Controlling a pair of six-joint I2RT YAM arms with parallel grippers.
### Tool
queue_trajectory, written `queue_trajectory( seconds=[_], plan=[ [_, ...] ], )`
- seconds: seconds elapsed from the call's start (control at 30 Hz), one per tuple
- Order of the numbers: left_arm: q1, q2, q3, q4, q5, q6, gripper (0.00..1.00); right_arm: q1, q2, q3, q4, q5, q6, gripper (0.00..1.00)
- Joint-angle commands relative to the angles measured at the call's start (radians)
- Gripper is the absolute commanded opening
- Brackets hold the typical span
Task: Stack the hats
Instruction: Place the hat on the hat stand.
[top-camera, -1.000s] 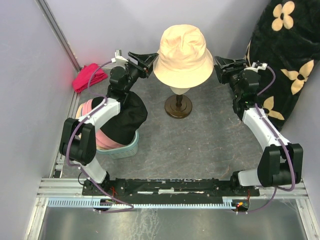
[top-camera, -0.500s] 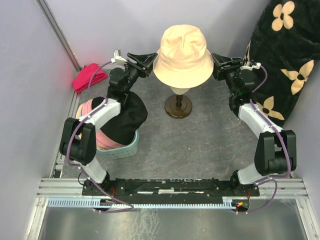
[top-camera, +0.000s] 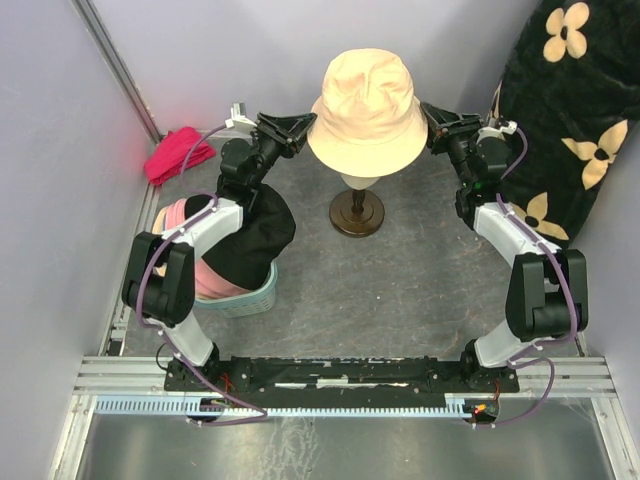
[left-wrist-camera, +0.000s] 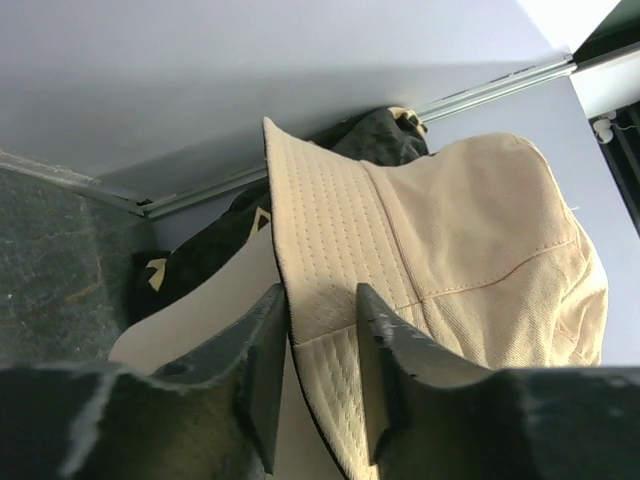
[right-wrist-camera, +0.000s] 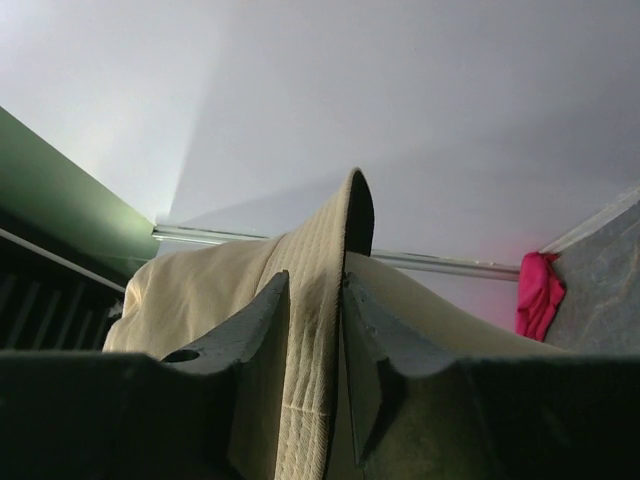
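Observation:
A beige bucket hat (top-camera: 366, 105) sits on the cream mannequin head (left-wrist-camera: 200, 320) at the back centre. My left gripper (top-camera: 310, 125) is at the hat's left brim and my right gripper (top-camera: 428, 112) at its right brim. In the left wrist view the stitched brim (left-wrist-camera: 320, 260) runs between the part-open jaws of the left gripper (left-wrist-camera: 320, 292), with a gap at one side. The right gripper (right-wrist-camera: 315, 277) straddles the brim (right-wrist-camera: 318, 300) more narrowly. A black hat (top-camera: 255, 235) lies over a pink hat (top-camera: 205, 275) in a basket.
The pale teal basket (top-camera: 255, 298) stands at the left by my left arm. The head's dark round stand (top-camera: 357, 212) is mid-table. A magenta cloth bundle (top-camera: 178, 155) lies at the far left. A black flowered blanket (top-camera: 570, 120) fills the right back corner.
The right gripper has moved slightly inward onto the beige hat's brim, with the left already there, and the jaws of both have narrowed around it. The hat has not moved.

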Motion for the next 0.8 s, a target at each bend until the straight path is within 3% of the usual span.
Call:
queue_trajectory(
  seconds=[0.0,0.2,0.3,0.77],
  plan=[
    [-0.001,0.007,-0.003,0.083,0.028,-0.04,0.33,-0.001,0.015,0.038,0.105,-0.023,0.042,0.3],
    [-0.002,0.01,-0.004,0.09,0.026,-0.038,0.14,0.0,0.019,0.033,0.101,-0.02,0.042,0.09],
    [-0.002,0.014,-0.005,0.087,0.021,-0.037,0.03,0.0,0.024,0.027,0.096,-0.019,0.039,0.04],
    [-0.012,0.011,-0.017,-0.104,-0.051,-0.014,0.03,-0.001,0.039,-0.013,0.034,-0.014,0.008,0.02]
  ],
)
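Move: The hat is already over the hat stand's head, with its brim edge between each hand's open fingers. Its middle lies about 13 cm to the left hand's right and 13 cm to the right hand's left, some 1–2 cm ahead and 3 cm above both. The stand's head is beneath it, about 8 cm below the hands. From the left hand, the black hat in the basket is roughly 22 cm back, 17 cm left and 18 cm lower. Almost without travel at first, both hands shut their half-open fingers and pinch the hat's brim at its left and right edges. Then they draw it down over the stand's head by about 1.5 cm, edging slightly forward, the right a little before the left; the wrists hardly turn. ##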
